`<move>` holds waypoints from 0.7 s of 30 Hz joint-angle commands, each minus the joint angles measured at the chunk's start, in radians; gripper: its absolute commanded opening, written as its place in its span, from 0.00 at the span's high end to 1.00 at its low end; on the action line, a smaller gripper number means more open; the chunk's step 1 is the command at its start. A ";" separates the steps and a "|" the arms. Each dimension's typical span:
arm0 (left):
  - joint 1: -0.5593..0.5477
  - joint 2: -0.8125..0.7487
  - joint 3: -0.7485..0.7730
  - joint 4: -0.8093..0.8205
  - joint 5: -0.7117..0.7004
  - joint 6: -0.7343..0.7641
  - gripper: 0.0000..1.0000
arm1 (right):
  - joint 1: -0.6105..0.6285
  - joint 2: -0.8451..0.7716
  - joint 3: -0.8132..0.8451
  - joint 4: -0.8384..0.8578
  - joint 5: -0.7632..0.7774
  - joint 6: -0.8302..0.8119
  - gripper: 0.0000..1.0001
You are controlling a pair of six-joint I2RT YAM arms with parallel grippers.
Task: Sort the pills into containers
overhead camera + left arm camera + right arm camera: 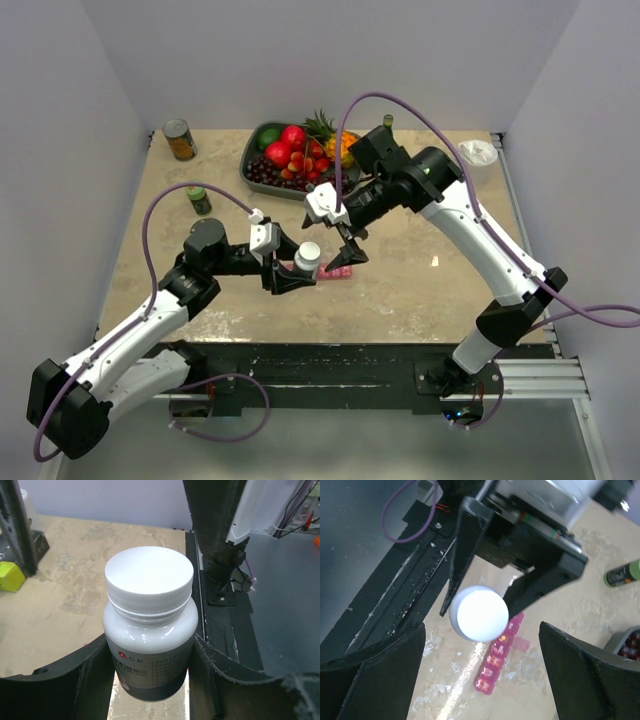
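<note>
A white pill bottle [150,645] with its white cap [149,577] on hangs upright above the table, and my left gripper [150,655] is shut on its body. In the top view the bottle [308,258] is just left of the containers [340,270], a pink strip lying on the table. From the right wrist view I look down on the cap [479,612] and the containers [497,660]. One lid [522,642] stands open. My right gripper [481,630] hovers open above the cap, holding nothing, also seen in the top view [350,248].
A dark bowl of fruit [250,175] stands at the back centre. A tin can [179,139] is at the back left and a green-capped jar [198,199] is behind my left arm. A white cup [478,155] sits at the back right.
</note>
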 commanded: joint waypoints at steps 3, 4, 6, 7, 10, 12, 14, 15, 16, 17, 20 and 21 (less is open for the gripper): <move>0.008 0.026 0.052 0.024 0.099 0.000 1.00 | 0.043 -0.009 0.017 -0.102 -0.075 -0.066 0.08; 0.006 0.028 0.053 0.024 0.100 0.000 1.00 | 0.043 -0.004 0.021 -0.102 -0.078 -0.062 0.10; 0.006 0.025 0.053 0.024 0.097 -0.001 1.00 | 0.045 0.001 0.021 -0.088 -0.075 -0.033 0.15; 0.006 0.023 0.053 0.024 0.096 0.002 1.00 | 0.046 0.004 0.020 -0.084 -0.069 -0.022 0.18; 0.006 0.025 0.053 0.024 0.088 0.002 1.00 | 0.052 0.015 0.014 -0.073 -0.058 0.009 0.29; 0.006 0.025 0.053 0.026 0.086 0.003 1.00 | 0.055 0.022 0.012 -0.064 -0.050 0.032 0.35; 0.008 0.023 0.055 0.027 0.082 0.003 1.00 | 0.060 0.027 0.008 -0.058 -0.046 0.038 0.39; 0.006 0.022 0.056 0.027 0.079 0.002 1.00 | 0.062 0.027 0.006 -0.053 -0.043 0.050 0.44; 0.006 0.019 0.056 0.027 0.076 0.002 1.00 | 0.065 0.028 0.005 -0.049 -0.041 0.055 0.48; 0.006 0.019 0.058 0.029 0.065 0.003 1.00 | 0.066 0.027 0.001 -0.041 -0.038 0.067 0.50; 0.006 0.007 0.056 0.030 0.030 0.003 1.00 | 0.071 0.025 -0.015 -0.017 -0.024 0.108 0.56; 0.006 0.004 0.055 0.032 0.010 0.006 1.00 | 0.071 0.024 -0.022 -0.009 -0.020 0.125 0.58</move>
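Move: The white cap of the pill bottle lies about 3 cm back from the open right hand, 3 cm to its left and some 2 cm lower. The left fingers clasp the bottle's body, roughly 4 cm back, 4 cm left and 6 cm below the right hand. The pink pill organizer is on the table about 8 cm ahead, 3 cm left and 28 cm below the right hand. From the left hand, the cap is 4 cm above, about 1 cm ahead and 1 cm right. The right hand, fingers wide apart at first, eases back some 2 cm and about 1 cm to its left to straddle the cap, stops there, then closes to about half its opening while sinking roughly 1 cm, until its fingertips pinch the cap from both sides. The left hand keeps its hold on the bottle under the cap, drifting about 1 cm back and down before coming nearly to rest. ##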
